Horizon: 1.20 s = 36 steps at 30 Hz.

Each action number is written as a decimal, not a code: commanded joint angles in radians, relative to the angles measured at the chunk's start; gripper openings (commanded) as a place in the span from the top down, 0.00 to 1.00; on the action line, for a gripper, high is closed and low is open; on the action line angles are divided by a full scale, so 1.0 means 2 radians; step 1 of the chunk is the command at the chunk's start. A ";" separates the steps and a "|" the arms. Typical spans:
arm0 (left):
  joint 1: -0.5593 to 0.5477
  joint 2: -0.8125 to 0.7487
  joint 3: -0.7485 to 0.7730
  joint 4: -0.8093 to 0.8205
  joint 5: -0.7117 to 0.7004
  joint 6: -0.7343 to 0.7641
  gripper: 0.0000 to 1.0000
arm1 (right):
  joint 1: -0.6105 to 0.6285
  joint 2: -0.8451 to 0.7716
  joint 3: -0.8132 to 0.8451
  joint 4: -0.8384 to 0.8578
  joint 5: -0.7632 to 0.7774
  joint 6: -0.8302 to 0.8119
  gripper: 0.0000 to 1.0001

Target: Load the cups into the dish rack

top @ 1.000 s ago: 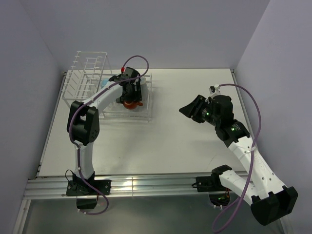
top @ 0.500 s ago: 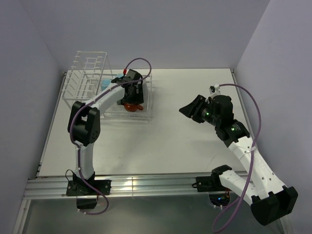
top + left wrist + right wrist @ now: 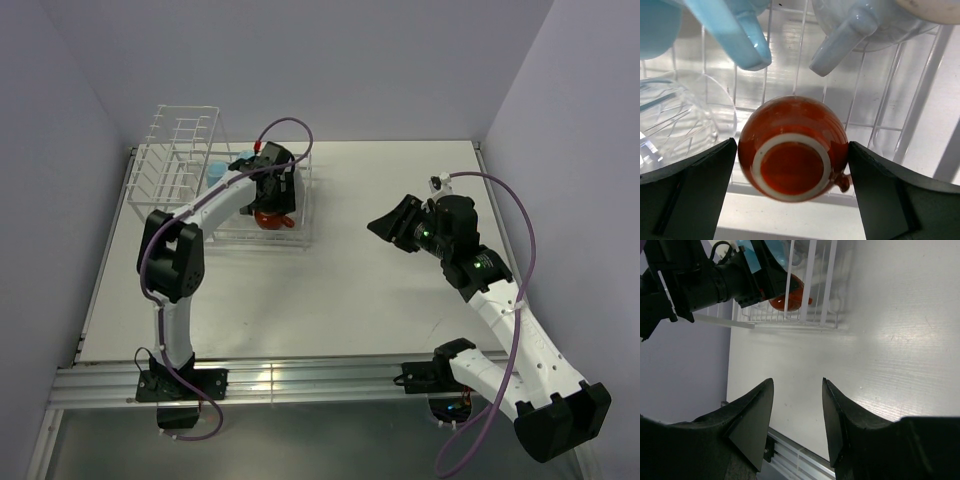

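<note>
The orange-red cup (image 3: 792, 150) lies upside down in the white wire dish rack (image 3: 303, 236), its ringed base facing the left wrist camera. My left gripper (image 3: 791, 145) is open, one finger on each side of that cup with a thin gap on both sides. In the top view the left gripper (image 3: 270, 195) hangs over the cup (image 3: 268, 217). Behind it in the rack sit a light blue mug (image 3: 735, 35), a pale grey-blue mug (image 3: 860, 25) and a clear glass tumbler (image 3: 675, 125). My right gripper (image 3: 385, 225) hovers open and holds nothing above the table.
The rack's tall upright grid (image 3: 180, 130) stands at the far left, close to the left wall. In the right wrist view, the rack (image 3: 825, 305) and left arm (image 3: 705, 280) lie ahead of the right gripper (image 3: 797, 385). An aluminium rail (image 3: 300, 380) runs along the table's near edge.
My left gripper's jaws have opened a little wider around the orange-red cup, which now rests in the rack. The right arm has not moved.
</note>
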 commanded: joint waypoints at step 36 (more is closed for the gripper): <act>-0.058 -0.580 -0.230 0.076 0.006 0.037 0.01 | -0.003 -0.147 0.030 -0.036 0.137 -0.112 0.00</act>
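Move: The upside-down red cup sits in the rack between my open left fingertips, its middle some 3 cm below and 2 cm back from them. The clear glass lies about 9 cm to my left hand's left; the grey cup stands about 6 cm ahead and 4 cm right, the nearer blue mug about 6 cm ahead and 4 cm left. From my right hand the red cup lies roughly 14 cm ahead, 22 cm left and 19 cm below. With my left fingers already wide open, I lift that hand almost straight up off the red cup, then sweep it back and somewhat left out of the rack, ending about 26 cm higher and 17 cm back after a small dip, fingertips tilting up some 40 degrees. Midway my right hand starts to rise and draw right, opening fully from half open and tipping its fingers up. ##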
